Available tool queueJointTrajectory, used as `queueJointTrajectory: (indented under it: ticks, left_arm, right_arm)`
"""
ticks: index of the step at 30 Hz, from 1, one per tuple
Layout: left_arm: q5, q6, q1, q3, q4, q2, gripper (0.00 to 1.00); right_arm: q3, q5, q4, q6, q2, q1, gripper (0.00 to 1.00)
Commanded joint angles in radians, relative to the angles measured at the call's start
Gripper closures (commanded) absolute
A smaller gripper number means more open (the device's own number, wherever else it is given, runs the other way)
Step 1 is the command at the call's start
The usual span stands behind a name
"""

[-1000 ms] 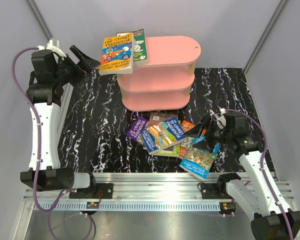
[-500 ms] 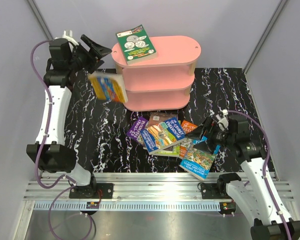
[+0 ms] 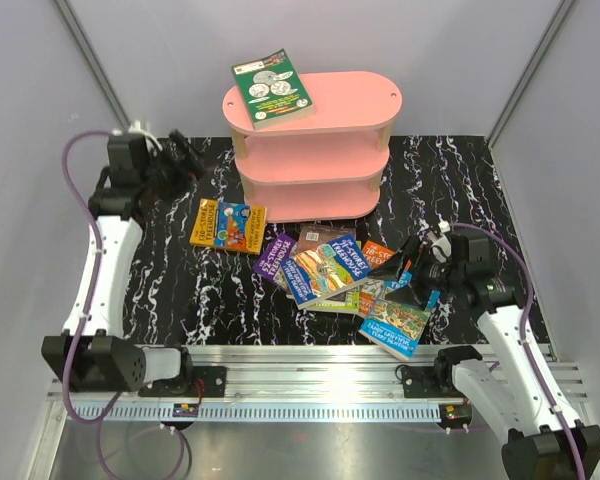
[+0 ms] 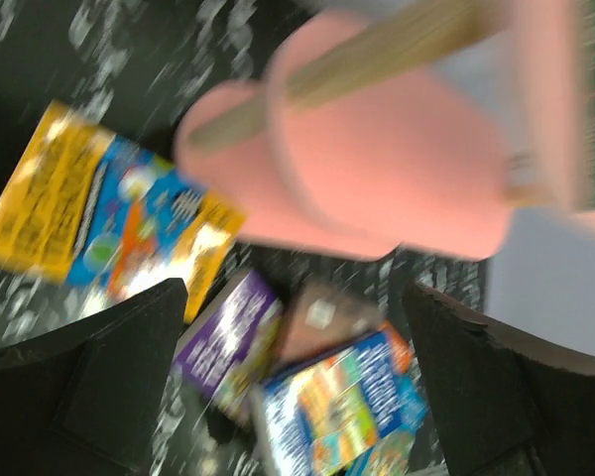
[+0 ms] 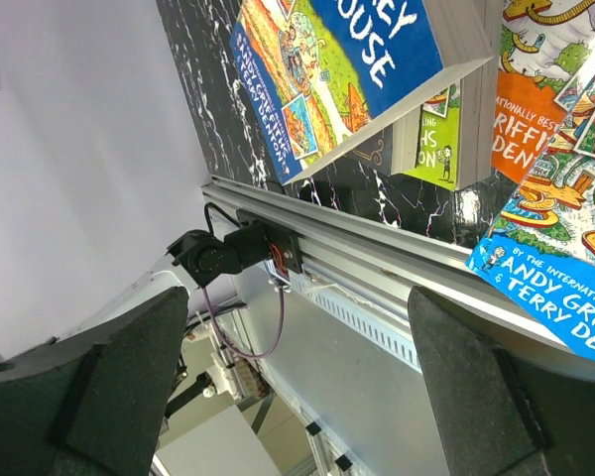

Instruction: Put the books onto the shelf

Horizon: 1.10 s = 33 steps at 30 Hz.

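The pink shelf (image 3: 315,150) (image 4: 377,169) stands at the back of the table, with a green book (image 3: 272,88) flat on its top board. A yellow-and-blue book (image 3: 227,224) (image 4: 99,213) lies flat on the table left of the shelf's foot. Several books (image 3: 325,268) are piled in front of the shelf, among them a purple one (image 4: 223,342) and a blue one (image 4: 337,407) (image 5: 337,69). Another blue book (image 3: 395,325) (image 5: 565,268) lies near the front edge. My left gripper (image 3: 180,160) (image 4: 297,397) hangs open and empty above the table, left of the shelf. My right gripper (image 3: 405,268) (image 5: 297,397) is open and empty at the pile's right side.
The black marbled table top (image 3: 180,290) ends at an aluminium rail (image 3: 310,385) (image 5: 377,263) along the front, where both arm bases are bolted. Grey walls close in the left, right and back. The left wrist view is blurred by motion.
The yellow-and-blue book, which leaned at the shelf's top left edge, has fallen to the table. My left gripper has dropped lower. The right arm has barely moved.
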Motion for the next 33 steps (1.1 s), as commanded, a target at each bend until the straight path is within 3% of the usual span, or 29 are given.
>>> queueJointTrajectory:
  ticks: [1,4,5,9,13,18,24,28,33]
  left_arm:
    - [-0.071,-0.034,0.017,-0.267,-0.025,-0.059,0.01]
    - [-0.002,-0.245,0.015,-0.528,0.154,-0.140,0.01]
    - [-0.002,-0.290,0.005,-0.578,0.251,-0.158,0.01]
    - [-0.022,-0.433,0.001,-0.690,0.347,-0.145,0.01]
    - [-0.063,-0.362,0.050,-0.590,0.311,-0.045,0.01]
    - [-0.010,-0.342,0.046,-0.513,0.336,0.091,0.01]
    - [0.003,-0.171,-0.178,-0.459,0.333,0.116,0.01]
    - [0.041,-0.131,-0.302,-0.505,0.428,0.095,0.01]
    - [0.203,-0.115,-0.331,-0.513,0.610,0.176,0.01]
  right_arm:
    - [0.029,-0.051,0.024,-0.034,0.033,0.004,0.00]
    - [0.034,-0.055,0.019,-0.052,0.058,0.004,0.00]
    - [0.035,-0.055,0.018,-0.057,0.064,0.004,0.00]
    - [0.038,-0.067,0.007,-0.065,0.082,0.002,0.00]
    - [0.064,-0.062,-0.037,-0.089,0.099,0.004,0.00]
    - [0.121,-0.024,-0.013,-0.089,0.174,0.004,0.00]
    - [0.210,0.172,-0.099,-0.227,0.450,0.004,0.00]
    - [0.149,0.147,0.065,-0.207,0.545,0.002,0.00]
    - [0.129,0.117,0.220,-0.158,0.676,0.005,0.00]
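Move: The blue treehouse book on top of the pile lies roughly 26 cm to the left hand's right, 15 cm back and 28 cm below; nearer, the purple book is 14 cm right and 11 cm back, the fallen yellow book 3 cm right and 3 cm back, both some 30 cm down. From the right hand the blue book is about 13 cm left, 6 cm ahead and 14 cm below, the orange book 1 cm left and 9 cm ahead, the 26-Storey book 5 cm right and 4 cm back, both about 17 cm down. The left hand, empty and wide open, drops some 22 cm while drawing back over the fallen yellow book and tipping its fingers down, then comes part-way forward again and sweeps about 14 cm right towards the blue book, easing the tip back and turning clockwise. The right hand, also open, first sinks only slightly, then reaches about 6 cm forward and goes down some 9 cm towards the blue book's right end, its fingers tipping lower. ##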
